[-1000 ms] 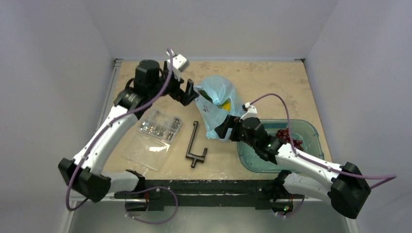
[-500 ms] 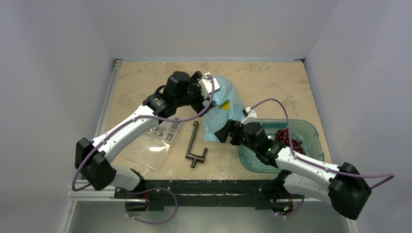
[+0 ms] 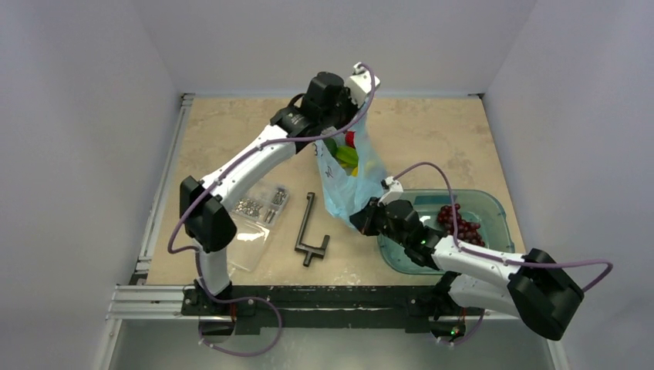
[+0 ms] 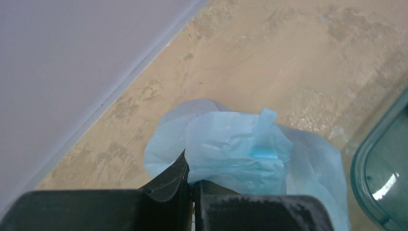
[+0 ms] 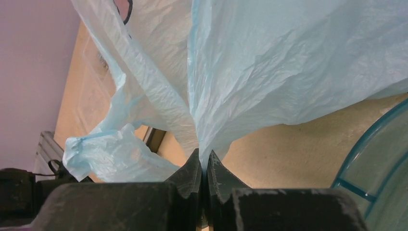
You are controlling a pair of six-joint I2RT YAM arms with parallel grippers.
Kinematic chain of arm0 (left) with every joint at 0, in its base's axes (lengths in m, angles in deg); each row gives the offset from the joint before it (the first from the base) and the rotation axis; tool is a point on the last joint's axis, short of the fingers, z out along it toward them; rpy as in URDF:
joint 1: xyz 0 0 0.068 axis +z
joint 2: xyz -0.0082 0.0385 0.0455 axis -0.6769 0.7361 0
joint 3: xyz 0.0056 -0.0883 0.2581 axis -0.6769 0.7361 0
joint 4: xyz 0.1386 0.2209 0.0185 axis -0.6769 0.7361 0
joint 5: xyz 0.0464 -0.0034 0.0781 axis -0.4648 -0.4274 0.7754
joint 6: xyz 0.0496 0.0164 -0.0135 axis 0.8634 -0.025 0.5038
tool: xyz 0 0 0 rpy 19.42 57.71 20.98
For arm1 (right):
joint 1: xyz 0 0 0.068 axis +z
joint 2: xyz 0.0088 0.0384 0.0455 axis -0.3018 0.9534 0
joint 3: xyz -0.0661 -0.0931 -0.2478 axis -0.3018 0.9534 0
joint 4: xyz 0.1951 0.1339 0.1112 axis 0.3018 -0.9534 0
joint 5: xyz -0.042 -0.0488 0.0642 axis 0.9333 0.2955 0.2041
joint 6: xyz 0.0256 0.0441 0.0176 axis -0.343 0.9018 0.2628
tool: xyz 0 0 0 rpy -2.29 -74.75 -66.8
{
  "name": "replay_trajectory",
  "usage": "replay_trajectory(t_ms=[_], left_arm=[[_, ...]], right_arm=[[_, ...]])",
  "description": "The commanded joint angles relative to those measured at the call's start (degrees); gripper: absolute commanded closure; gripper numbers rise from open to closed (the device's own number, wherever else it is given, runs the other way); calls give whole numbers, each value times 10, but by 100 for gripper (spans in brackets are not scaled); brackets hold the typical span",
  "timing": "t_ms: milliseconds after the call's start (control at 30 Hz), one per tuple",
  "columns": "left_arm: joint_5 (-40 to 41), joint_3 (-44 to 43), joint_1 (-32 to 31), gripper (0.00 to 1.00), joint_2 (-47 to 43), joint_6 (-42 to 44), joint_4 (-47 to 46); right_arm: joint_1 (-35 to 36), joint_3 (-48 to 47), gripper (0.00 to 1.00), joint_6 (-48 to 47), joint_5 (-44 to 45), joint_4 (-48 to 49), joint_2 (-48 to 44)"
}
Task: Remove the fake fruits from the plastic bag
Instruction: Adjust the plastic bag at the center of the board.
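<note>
The light-blue plastic bag point(image 3: 345, 185) hangs stretched between my two grippers. My left gripper point(image 3: 347, 123) is shut on the bag's far top edge. In the left wrist view the left gripper point(image 4: 191, 179) pinches the crinkled bag film point(image 4: 240, 149). My right gripper point(image 3: 362, 218) is shut on the bag's near lower corner. The right wrist view shows the right gripper point(image 5: 204, 162) with a fold of the bag point(image 5: 288, 62) between its closed tips. Through the bag's mouth show red point(image 3: 349, 139), green point(image 3: 345, 155) and yellow point(image 3: 359, 167) fake fruits. A dark red grape bunch point(image 3: 460, 224) lies in the teal bin.
A teal bin point(image 3: 493, 205) stands at the right, its rim close under my right arm. A clear open box of screws point(image 3: 251, 212) and a black T-shaped tool point(image 3: 309, 231) lie left of the plastic bag. The back wall is just behind my left wrist.
My left arm swung from the bag's left side over to its far top and shut on it. The right gripper shut on the lower corner. The bag now stands pulled taut.
</note>
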Motion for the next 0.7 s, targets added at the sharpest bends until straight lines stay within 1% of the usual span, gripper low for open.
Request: replay_trajectory(t_ms=[0, 67, 167, 233, 300, 333, 367, 400, 433, 467, 533, 567, 600, 667], left_arm=[[83, -152, 20, 100, 71, -116, 90], [73, -244, 40, 100, 116, -171, 139], [53, -355, 62, 100, 180, -221, 202], [14, -379, 77, 100, 197, -247, 217], [-31, -359, 88, 100, 181, -261, 216], [-48, -343, 92, 94, 167, -262, 221], [-59, -323, 95, 82, 151, -259, 226], [-70, -298, 97, 63, 130, -256, 230], [-86, -269, 100, 48, 109, -250, 232], [-107, -241, 103, 39, 84, -246, 235], [-126, -182, 105, 30, 33, -232, 239], [-131, -158, 105, 27, 8, -222, 243], [-132, -132, 106, 26, -14, -215, 248], [-129, -91, 107, 25, -63, -203, 255]], right_arm=[[22, 29, 100, -31, -28, 84, 13], [34, 45, 100, -38, -31, 101, 21], [44, 61, 100, -40, -31, 107, 21], [47, 63, 100, -39, -31, 108, 12], [47, 56, 100, -38, -17, 96, 1], [47, 49, 100, -43, -8, 85, -4], [47, 40, 100, -46, -2, 74, -9], [47, 32, 100, -47, 0, 63, -12], [47, 24, 100, -44, -4, 55, -15], [46, 17, 99, -40, -4, 51, -16], [46, -6, 85, -51, 3, 24, -18], [46, -17, 81, -56, 8, 6, -19], [46, -29, 79, -64, 12, -10, -22], [46, -46, 70, -73, 20, -36, -29]])
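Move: The plastic bag's middle lies about 9 cm back from the left hand, level sideways and 22 cm below; the red fruit inside is only some 2 cm back, as far below. From the right hand, which pinches the near rim, the bag's middle is about 13 cm ahead, 1 cm left and 4 cm down. The green tray's middle is 24 cm to the right hand's right and 3 cm back, the black bracket 13 cm left and 3 cm back, both roughly 9 cm lower. Draw the left gripper, still shut on the bag's far rim, about 7 cm forward and slightly up, then open it and bring it back and left, sinking and turning the wrist some 30 degrees so that the fingers tip down. Meanwhile keep the right fingers shut on the near rim, pull it back, down and slightly left, then rise and loosen them a little. ##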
